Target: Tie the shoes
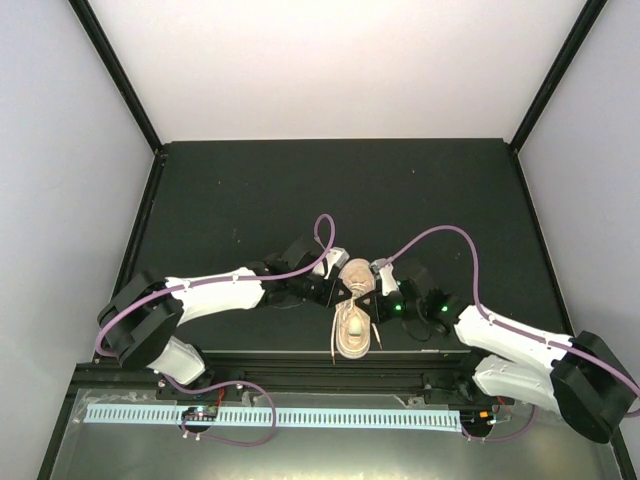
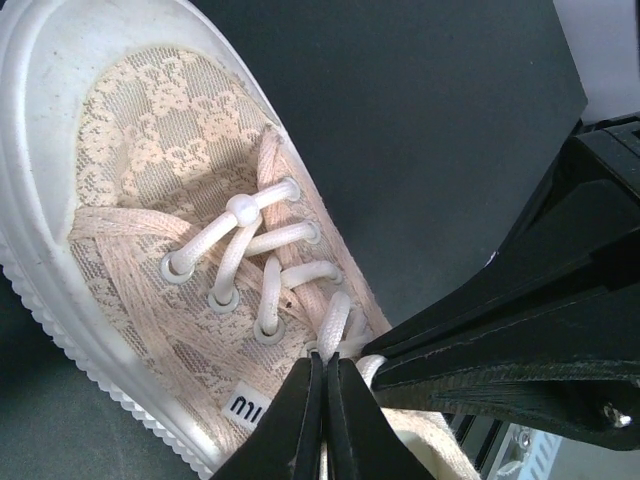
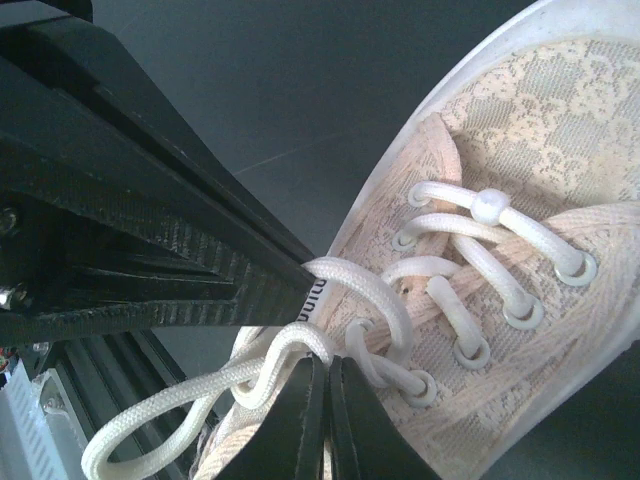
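Observation:
The shoe [image 1: 352, 326], a pale beige-pink lace-pattern sneaker with a white sole, lies on the black table between my two arms. Its cream laces [image 2: 240, 250] cross through the eyelets. My left gripper [image 1: 343, 292] comes in from the left over the tongue; in the left wrist view it [image 2: 326, 362] is shut on a lace strand at the top eyelets. My right gripper [image 1: 370, 300] reaches in from the right; in the right wrist view it [image 3: 328, 360] is shut where a lace loop [image 3: 300, 345] curls at its tips. The shoe [image 3: 540, 120] fills that view.
The two grippers almost touch: the right gripper's black body [image 2: 560, 300] crowds the left wrist view, and the left one's [image 3: 130, 230] crowds the right wrist view. Loose lace ends [image 1: 334, 346] trail toward the table's near edge [image 1: 300, 358]. White walls surround the table [image 1: 300, 190].

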{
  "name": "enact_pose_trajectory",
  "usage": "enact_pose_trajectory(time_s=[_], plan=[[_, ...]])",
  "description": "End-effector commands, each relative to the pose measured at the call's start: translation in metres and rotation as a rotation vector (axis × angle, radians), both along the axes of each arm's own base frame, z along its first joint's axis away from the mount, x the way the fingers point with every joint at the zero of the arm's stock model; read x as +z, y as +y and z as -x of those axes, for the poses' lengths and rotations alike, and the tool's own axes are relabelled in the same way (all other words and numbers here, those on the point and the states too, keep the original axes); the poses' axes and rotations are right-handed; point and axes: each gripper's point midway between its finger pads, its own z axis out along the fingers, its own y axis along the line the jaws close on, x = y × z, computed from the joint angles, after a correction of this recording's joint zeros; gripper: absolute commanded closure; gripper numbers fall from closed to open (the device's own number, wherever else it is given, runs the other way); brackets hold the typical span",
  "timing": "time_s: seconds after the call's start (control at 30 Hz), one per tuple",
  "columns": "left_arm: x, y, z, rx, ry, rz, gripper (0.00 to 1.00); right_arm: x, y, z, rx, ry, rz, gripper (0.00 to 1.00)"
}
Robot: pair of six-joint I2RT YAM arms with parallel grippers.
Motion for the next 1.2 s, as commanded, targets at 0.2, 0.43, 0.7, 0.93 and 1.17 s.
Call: enact_pose_trajectory(time_s=[0.2,0.43,0.7,0.93,1.17], plan=[[0.016,-0.009,0.002,-0.033,-0.039,0.057,0.99,0.010,0.015,-0.012,0.008,-0.045,-0.037,0.96],[0.019,-0.012,0.007,-0.045,-0.048,0.079,0.98,0.002,0.015,-0.017,-0.007,-0.037,-0.019,0.97],[0.018,-0.011,0.012,-0.057,-0.043,0.098,0.98,-0.003,0.013,-0.015,-0.012,-0.032,-0.013,0.97],[0.019,0.003,0.003,0.007,-0.060,0.059,0.78,-0.001,0.012,-0.014,-0.011,-0.037,-0.018,0.97],[0.017,0.017,-0.010,0.084,-0.047,0.041,0.67,-0.002,0.009,-0.011,-0.012,-0.041,-0.017,0.97]])
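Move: Both hands still pinch the lace over the shoe's throat. The lace crossing lies about 1 cm to the left hand's right and 1 cm below it; from the right hand, roughly 1 cm forward, 1 cm left and 1 cm down. From the left hand the toe cap is about 6 cm ahead, 1 cm right and 4 cm lower; the heel opening is some 6 cm back, 1 cm right and 3 cm lower. Left hand eases back, opens off the lace and rises some 2 cm; right keeps its loop, edging left. ##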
